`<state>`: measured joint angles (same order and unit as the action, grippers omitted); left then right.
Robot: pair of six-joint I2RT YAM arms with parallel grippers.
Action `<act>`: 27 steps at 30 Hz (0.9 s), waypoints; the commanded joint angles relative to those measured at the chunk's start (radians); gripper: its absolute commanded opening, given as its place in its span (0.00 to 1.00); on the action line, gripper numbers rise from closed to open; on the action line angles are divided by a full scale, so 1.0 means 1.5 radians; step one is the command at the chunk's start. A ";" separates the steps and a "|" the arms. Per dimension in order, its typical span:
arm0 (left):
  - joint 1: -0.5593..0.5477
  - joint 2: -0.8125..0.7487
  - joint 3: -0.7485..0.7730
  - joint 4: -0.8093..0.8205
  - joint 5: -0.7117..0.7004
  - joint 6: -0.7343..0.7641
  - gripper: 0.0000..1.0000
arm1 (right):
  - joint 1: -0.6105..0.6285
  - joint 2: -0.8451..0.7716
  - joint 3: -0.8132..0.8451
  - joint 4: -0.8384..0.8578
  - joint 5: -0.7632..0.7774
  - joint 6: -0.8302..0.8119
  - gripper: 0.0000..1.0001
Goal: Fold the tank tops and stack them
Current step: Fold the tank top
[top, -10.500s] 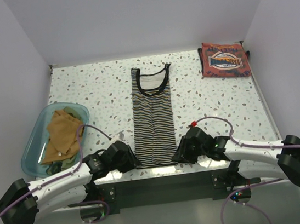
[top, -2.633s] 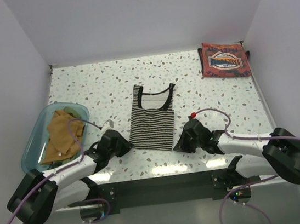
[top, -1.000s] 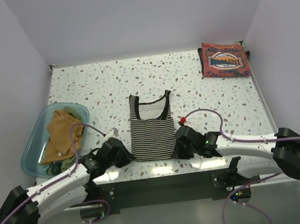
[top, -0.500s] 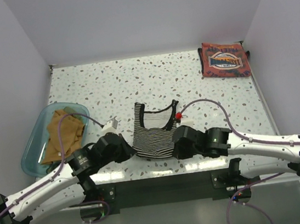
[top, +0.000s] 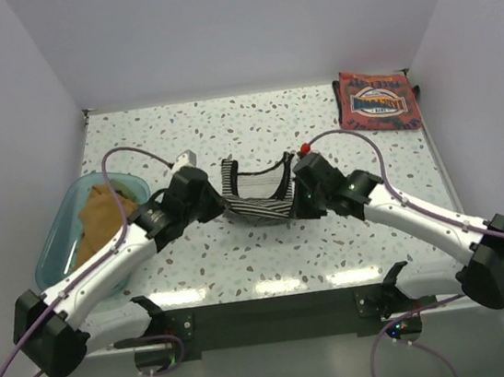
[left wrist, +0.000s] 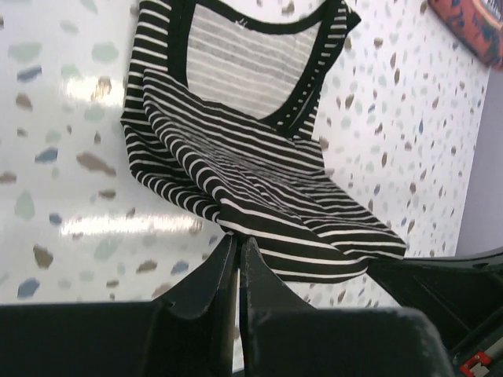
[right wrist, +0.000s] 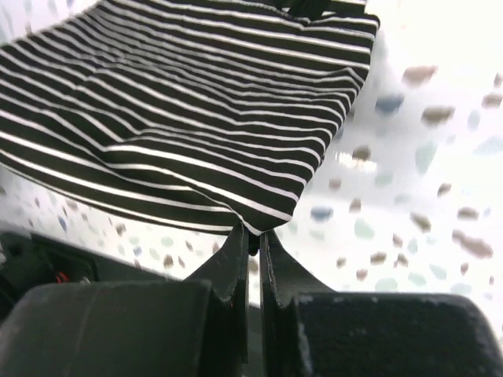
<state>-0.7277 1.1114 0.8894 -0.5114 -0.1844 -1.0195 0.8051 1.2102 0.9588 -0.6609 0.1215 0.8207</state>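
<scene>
The black-and-white striped tank top (top: pixel 257 194) hangs doubled over in the middle of the table, its neckline end (left wrist: pixel 247 55) flat on the surface and its lower edge lifted. My left gripper (top: pixel 219 202) is shut on the left corner of that lifted edge (left wrist: pixel 236 232). On the right corner (right wrist: pixel 253 228) my right gripper (top: pixel 296 199) is shut. The cloth (right wrist: pixel 189 118) spans between the two grippers above the table. A folded rust-red tank top (top: pixel 376 100) with a blue-white graphic lies at the far right corner. A mustard-orange tank top (top: pixel 99 223) sits in the bin.
A translucent teal plastic bin (top: pixel 56 251) stands at the left edge of the speckled table (top: pixel 242 255). White walls close the table at the back and on both sides. The arms' cables arc above the table near both grippers.
Both grippers have carried the striped top's lower edge away from the near edge toward its neckline, folding it over itself. The red top and the bin have stayed put.
</scene>
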 commanded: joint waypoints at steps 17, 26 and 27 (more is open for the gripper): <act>0.137 0.175 0.020 0.218 0.120 0.043 0.00 | -0.211 0.172 0.113 0.115 -0.247 -0.147 0.00; -0.078 -0.142 -0.240 0.069 0.045 -0.119 0.00 | 0.058 -0.097 -0.194 0.108 -0.126 0.048 0.00; -0.126 -0.189 -0.239 0.049 0.036 -0.155 0.00 | 0.084 -0.144 -0.206 0.096 -0.098 0.086 0.00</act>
<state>-0.8024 0.9478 0.5449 -0.3443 -0.0551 -1.0954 0.8364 1.1015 0.6785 -0.5030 -0.1322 0.7982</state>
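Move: Ahead of both raised hands, which already pinch the near hem corners of the striped tank top, lie its shoulder straps: the left strap about 13 cm straight ahead of the left hand and 15 cm lower, the right strap roughly 15 cm ahead of the right hand, a centimetre to its right and 12 cm lower. The basket stands some 35 cm left of the left hand, 2 cm farther out; the folded red tank top lies 32 cm ahead and 29 cm right of the right hand. Swinging the pinched hem out level, both hands travel about 16 cm forward over the tank top towards its straps, then reverse and sweep back some 22 cm towards the bases, sinking 5 to 7 cm on the way. Both keep their grip, and the right wrist turns slightly counter-clockwise while tipping down on the return. ##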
